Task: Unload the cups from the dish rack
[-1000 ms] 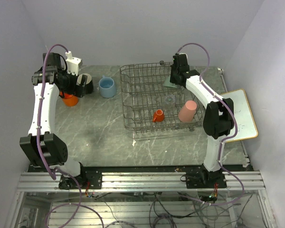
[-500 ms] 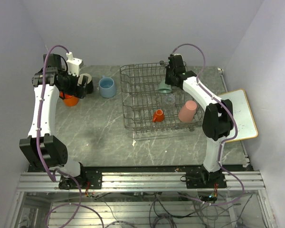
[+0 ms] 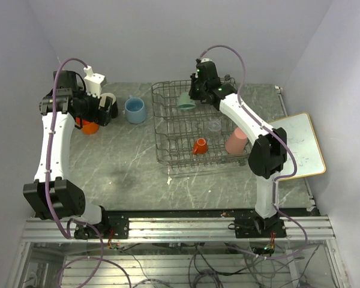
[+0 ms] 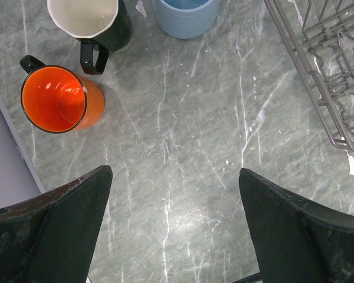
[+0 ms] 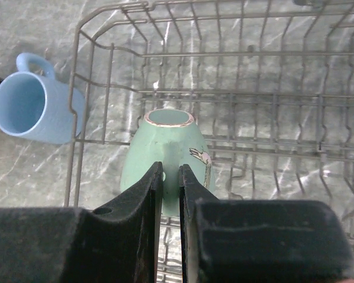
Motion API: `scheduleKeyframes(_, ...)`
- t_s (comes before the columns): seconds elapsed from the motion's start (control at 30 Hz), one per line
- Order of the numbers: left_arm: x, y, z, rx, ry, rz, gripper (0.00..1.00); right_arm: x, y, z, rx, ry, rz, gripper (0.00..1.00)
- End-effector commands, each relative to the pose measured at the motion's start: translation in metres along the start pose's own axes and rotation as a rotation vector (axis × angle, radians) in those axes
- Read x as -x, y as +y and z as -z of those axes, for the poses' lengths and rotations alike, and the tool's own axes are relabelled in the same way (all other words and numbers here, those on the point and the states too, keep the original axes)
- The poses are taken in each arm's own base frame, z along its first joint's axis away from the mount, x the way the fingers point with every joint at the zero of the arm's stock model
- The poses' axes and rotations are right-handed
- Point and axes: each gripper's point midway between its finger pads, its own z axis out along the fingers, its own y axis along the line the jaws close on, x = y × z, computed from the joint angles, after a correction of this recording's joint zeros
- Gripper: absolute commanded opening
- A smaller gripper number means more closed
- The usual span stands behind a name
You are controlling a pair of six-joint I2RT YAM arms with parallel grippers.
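Observation:
My right gripper (image 5: 170,168) is shut on the handle of the pale green cup (image 5: 165,147), which hangs tilted over the back left part of the grey wire dish rack (image 3: 168,129). A pink tumbler (image 3: 236,140), a tiny orange cup (image 3: 199,146) and a clear glass (image 3: 214,126) stand inside the rack. Left of the rack, on the table, are the light blue mug (image 3: 135,110), the black mug (image 4: 91,20) and the orange mug (image 4: 59,99). My left gripper (image 4: 175,171) hovers open over bare table near these mugs, holding nothing.
A white board with a wooden frame (image 3: 300,144) lies at the table's right edge. A white part is mounted on my left arm's wrist. The rack's left wall (image 4: 336,71) runs close to my left gripper's right side.
My right arm has swung left across the rack, carrying the pale green cup from the back right toward the back left corner. The left arm has barely moved.

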Motion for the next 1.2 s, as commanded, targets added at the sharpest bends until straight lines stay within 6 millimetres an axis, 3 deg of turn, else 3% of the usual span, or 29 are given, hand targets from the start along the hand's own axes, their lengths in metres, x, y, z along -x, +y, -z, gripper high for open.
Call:
scheduleKeyframes(0.0, 0.010, -0.007, 0.004, -0.019, -0.052, -0.022, 1.00, -0.021, 0.029, -0.010, 0.050, 0.049, 0.001, 0.00)
scheduleKeyframes(0.27, 0.010, -0.007, 0.005, -0.015, -0.057, -0.024, 1.00, -0.080, 0.050, -0.023, 0.058, 0.146, 0.041, 0.00)
scheduleKeyframes(0.6, 0.010, -0.007, 0.004, -0.013, -0.066, -0.023, 1.00, -0.125, 0.058, -0.019, 0.043, 0.233, 0.084, 0.00)
scheduleKeyframes(0.63, 0.010, -0.007, 0.003, -0.014, -0.065, -0.022, 1.00, -0.130, 0.057, -0.019, 0.037, 0.246, 0.089, 0.04)
scheduleKeyframes(0.77, 0.010, -0.007, 0.003, -0.016, -0.067, -0.019, 0.99, -0.141, 0.055, -0.022, 0.021, 0.271, 0.106, 0.35)
scheduleKeyframes(0.8, 0.010, -0.008, 0.003, -0.016, -0.068, -0.019, 1.00, -0.143, 0.056, -0.023, 0.020, 0.274, 0.113, 0.38)
scheduleKeyframes(1.17, 0.011, -0.005, 0.008, 0.005, -0.075, -0.037, 0.99, -0.170, 0.055, -0.026, -0.047, 0.318, 0.204, 0.42)
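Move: The right hand already pinches the green cup by its handle above the back of the rack; the spot by the rack's left rim lies about 10 cm to its left, 5 cm back and 16 cm down. The blue mug stands beyond the rim, some 12 cm left of that spot and 3 cm farther out. The small orange cup is about 13 cm right of the spot and 8 cm nearer. From the left hand the spot is roughly 10 cm ahead, 25 cm right and 19 cm down. Still pinching the handle, the right hand carries the green cup down about 14 cm while drawing back 8 cm and going left 7 cm, towards the rack's left rim, and the wrist tips some 15 degrees further down. Late in the descent the fingers part to under half of their range and let go of the handle, then the hand sinks a last 3 cm or so, leaving the handle between the open fingertips. ##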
